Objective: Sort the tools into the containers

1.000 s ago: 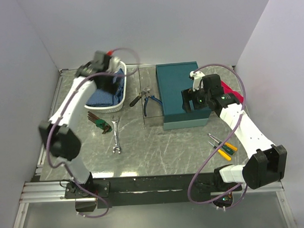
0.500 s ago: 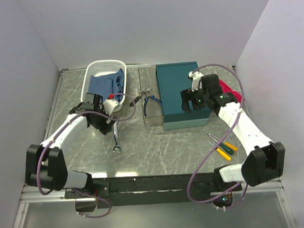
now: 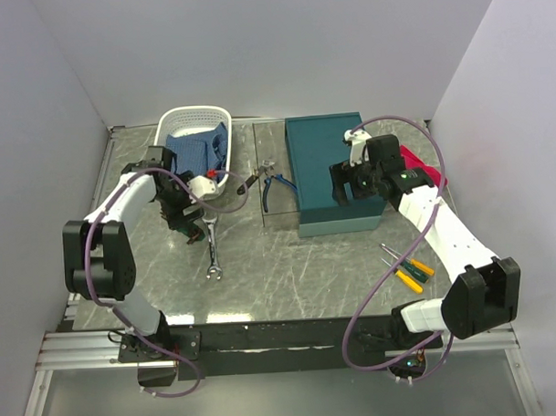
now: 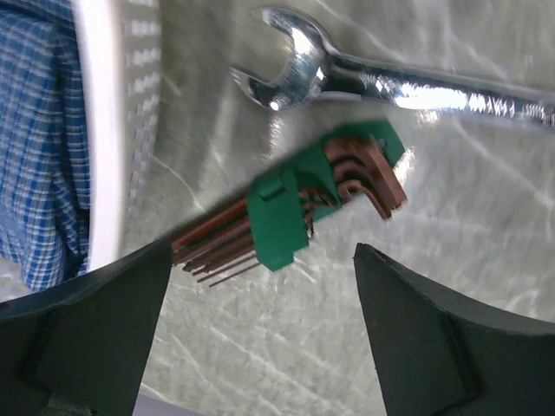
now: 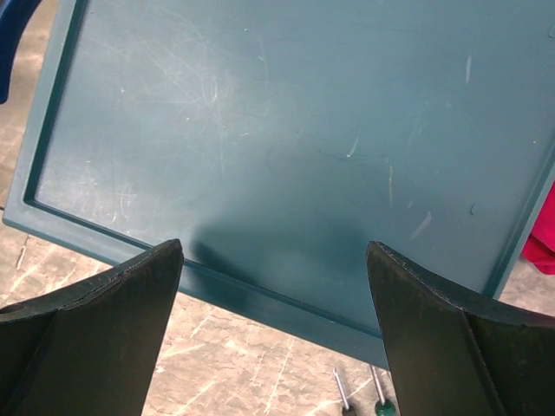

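Note:
My left gripper [image 3: 186, 220] hangs open just above a set of brown hex keys in a green holder [image 4: 295, 212], which lies between its fingers [image 4: 95, 321] without being touched. A silver spanner [image 3: 212, 251] [image 4: 390, 82] lies just beyond it. Blue-handled pliers [image 3: 279, 186] and a black-handled tool [image 3: 248, 182] lie left of the closed teal box [image 3: 329, 165]. My right gripper [image 3: 343, 184] is open over the near edge of the box lid [image 5: 286, 130], holding nothing. Yellow- and green-handled screwdrivers [image 3: 408, 269] lie on the table at front right.
A white basket [image 3: 224, 187] [image 4: 100, 130] holding a blue checked cloth [image 3: 192, 149] [image 4: 35, 130] stands right behind the left gripper. A red cloth [image 3: 426, 171] [image 5: 542, 234] lies at the right side of the box. Grey walls close in the table on three sides.
The left arm swung down from above the basket to the table beside it and now sits over the hex keys. The right arm has hardly moved.

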Tool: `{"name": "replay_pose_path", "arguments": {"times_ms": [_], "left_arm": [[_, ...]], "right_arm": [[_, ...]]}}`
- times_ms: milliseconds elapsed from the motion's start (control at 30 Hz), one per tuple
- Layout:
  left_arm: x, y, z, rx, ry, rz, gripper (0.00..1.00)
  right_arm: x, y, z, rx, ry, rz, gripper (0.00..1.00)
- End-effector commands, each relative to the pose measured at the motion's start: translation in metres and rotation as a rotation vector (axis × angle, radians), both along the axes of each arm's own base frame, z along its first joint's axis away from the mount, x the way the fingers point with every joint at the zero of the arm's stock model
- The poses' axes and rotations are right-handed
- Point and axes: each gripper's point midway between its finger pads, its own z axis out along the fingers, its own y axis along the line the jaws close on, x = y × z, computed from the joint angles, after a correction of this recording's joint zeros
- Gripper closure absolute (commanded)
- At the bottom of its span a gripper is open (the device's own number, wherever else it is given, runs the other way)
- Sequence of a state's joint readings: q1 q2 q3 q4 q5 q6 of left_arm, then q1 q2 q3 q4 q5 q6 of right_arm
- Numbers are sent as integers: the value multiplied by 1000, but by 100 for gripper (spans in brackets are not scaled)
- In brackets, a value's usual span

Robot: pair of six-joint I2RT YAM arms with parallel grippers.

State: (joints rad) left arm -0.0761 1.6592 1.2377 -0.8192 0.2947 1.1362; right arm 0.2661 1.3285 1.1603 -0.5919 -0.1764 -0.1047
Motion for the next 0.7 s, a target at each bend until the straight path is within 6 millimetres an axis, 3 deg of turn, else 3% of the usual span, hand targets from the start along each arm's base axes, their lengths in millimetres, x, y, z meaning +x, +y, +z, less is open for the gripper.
{"name": "replay_pose_path", "arguments": {"times_ms": [0,133,200,400,433,567,667], "left_arm": [[-2,-2,10,2,-71,-170,9],[30,0,39,-23,-256,-60,8],[28,1,49,-43,-270,-69,9],[-19,4,48,-81,-198,-333,9],[-40,4,41,-89,-124,-387,9],[-57,7,28,-63,-49,-537,9],[-54,11,18,-40,-39,-577,9]], "right_arm": [[4,-2,19,-12,-79,4,5],[2,-3,17,-20,-80,5,5],[1,-4,17,-24,-80,5,5],[3,-5,11,-37,-66,8,5],[4,-4,11,-36,-64,9,5],[8,-2,11,-35,-64,13,5],[11,-2,11,-42,-66,13,5]]}}
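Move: The green hex key set lies about 8 cm below the open left hand and some 4 cm to its right, neither ahead nor back. The wrench's middle is roughly 7 cm farther right and 6 cm nearer the base than the hex key set. The white basket's middle is about 19 cm ahead of the left hand and 6 cm to its right. From the right hand, the hex key set is about 52 cm to the left, level in reach and some 18 cm lower. The left hand lifts about 4 cm above the hex key set, its fingers swinging briefly outward by some 10 degrees, then draws back towards the base and a little left while sinking about 2 cm, so it ends farther from the hex key set and the basket. As it goes, the wrist turns clockwise by nearly 25 degrees, bringing the hex keys' length more nearly between the fingers, which stay wide open and touch nothing. ##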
